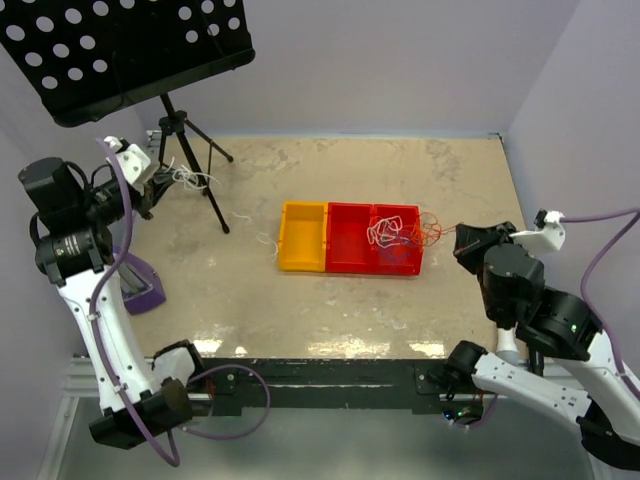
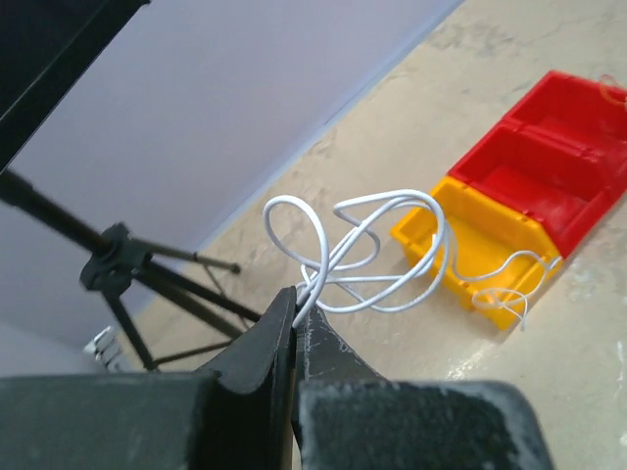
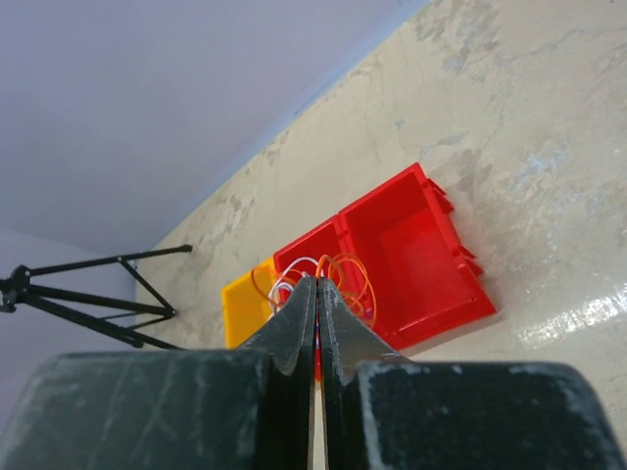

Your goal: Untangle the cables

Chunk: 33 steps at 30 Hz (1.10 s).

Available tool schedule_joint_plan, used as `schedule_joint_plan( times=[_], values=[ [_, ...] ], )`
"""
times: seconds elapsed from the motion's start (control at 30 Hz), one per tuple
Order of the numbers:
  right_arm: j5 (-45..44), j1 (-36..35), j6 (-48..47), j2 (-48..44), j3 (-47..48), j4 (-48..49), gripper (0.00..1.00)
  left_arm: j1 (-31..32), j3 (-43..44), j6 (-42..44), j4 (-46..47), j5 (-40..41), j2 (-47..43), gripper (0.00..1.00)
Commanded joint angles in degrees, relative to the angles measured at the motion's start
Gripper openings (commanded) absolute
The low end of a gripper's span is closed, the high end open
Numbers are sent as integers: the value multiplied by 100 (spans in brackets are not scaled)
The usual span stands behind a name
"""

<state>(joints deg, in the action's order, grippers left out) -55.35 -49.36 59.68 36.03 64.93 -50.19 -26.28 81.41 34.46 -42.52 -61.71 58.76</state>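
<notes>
The cables lie in two groups. My left gripper [image 1: 163, 183], raised at the far left beside the tripod, is shut on a white cable [image 2: 377, 245]; its loops hang from the fingertips [image 2: 315, 323] and a loose end trails over the yellow bin [image 2: 470, 250]. A tangle of white and red-orange cables [image 1: 395, 235] sits over the right red bin [image 1: 405, 268]. My right gripper [image 1: 462, 240], just right of that bin, is shut with red-orange cable loops [image 3: 351, 279] starting at its tips [image 3: 316, 284]. A white strand [image 3: 292, 266] shows just left of them.
Three bins stand in a row mid-table: yellow [image 1: 303, 240], red [image 1: 348, 240] and the right red one. A black music stand [image 1: 130, 50] on a tripod [image 1: 205, 160] stands at the far left. A purple object [image 1: 140, 288] lies by the left arm.
</notes>
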Motion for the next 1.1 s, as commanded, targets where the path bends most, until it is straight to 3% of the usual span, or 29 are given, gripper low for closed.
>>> schedule_joint_plan(
  times=[0.0, 0.07, 0.23, 0.4, 0.57, 0.83, 1.07],
  values=[
    [577, 6, -316, 150, -234, 720, 0, 263, -781, -1815, 2259, -1001, -663, 0],
    [850, 14, -387, 159, -384, 958, 0, 587, -1152, -2319, 3186, -791, -831, 0],
    [1316, 6, -589, 203, -656, 1345, 0, 1572, -987, -2452, 3154, -333, -437, 0],
    [1650, 6, -782, 168, -832, 1626, 0, 2109, -1013, -2926, 3899, 19, -260, 0],
    [1905, 6, -853, 194, -973, 1811, 0, 2303, -925, -3831, 4910, -130, 21, 0],
    [2186, 14, -870, 220, -1219, 2075, 0, 2575, -977, -3824, 5017, 54, 390, 0],
    [2468, -3, -835, 133, -1491, 2128, 0, 2918, -1092, -3060, 4753, 607, 847, 0]
  ],
)
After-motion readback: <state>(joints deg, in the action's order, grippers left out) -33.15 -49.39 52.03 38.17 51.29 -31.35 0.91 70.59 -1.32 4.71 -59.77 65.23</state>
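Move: The left hand, pinching the white cable, has the yellow bin some 23 cm to its right, about 5 cm farther out and 37 cm below; the music stand's tripod is roughly 18 cm ahead, level sideways and some 25 cm lower. The right hand, holding the orange, white and purple tangle, has the two red bins about 12 cm ahead, 12 cm left and 32 cm below, the yellow bin roughly 17 cm farther left of them. Both hands swing inward towards each other with their fingers still shut on their cables: the left goes some 14 cm right, first dipping back a little, then forward past its start, rising slightly before easing down, while it rolls its left side down and turns clockwise about 25 degrees. The right carries its tangle about 10 cm left and 5 cm down towards the red bins, turning counter-clockwise some 23 degrees and slowing as it goes. ##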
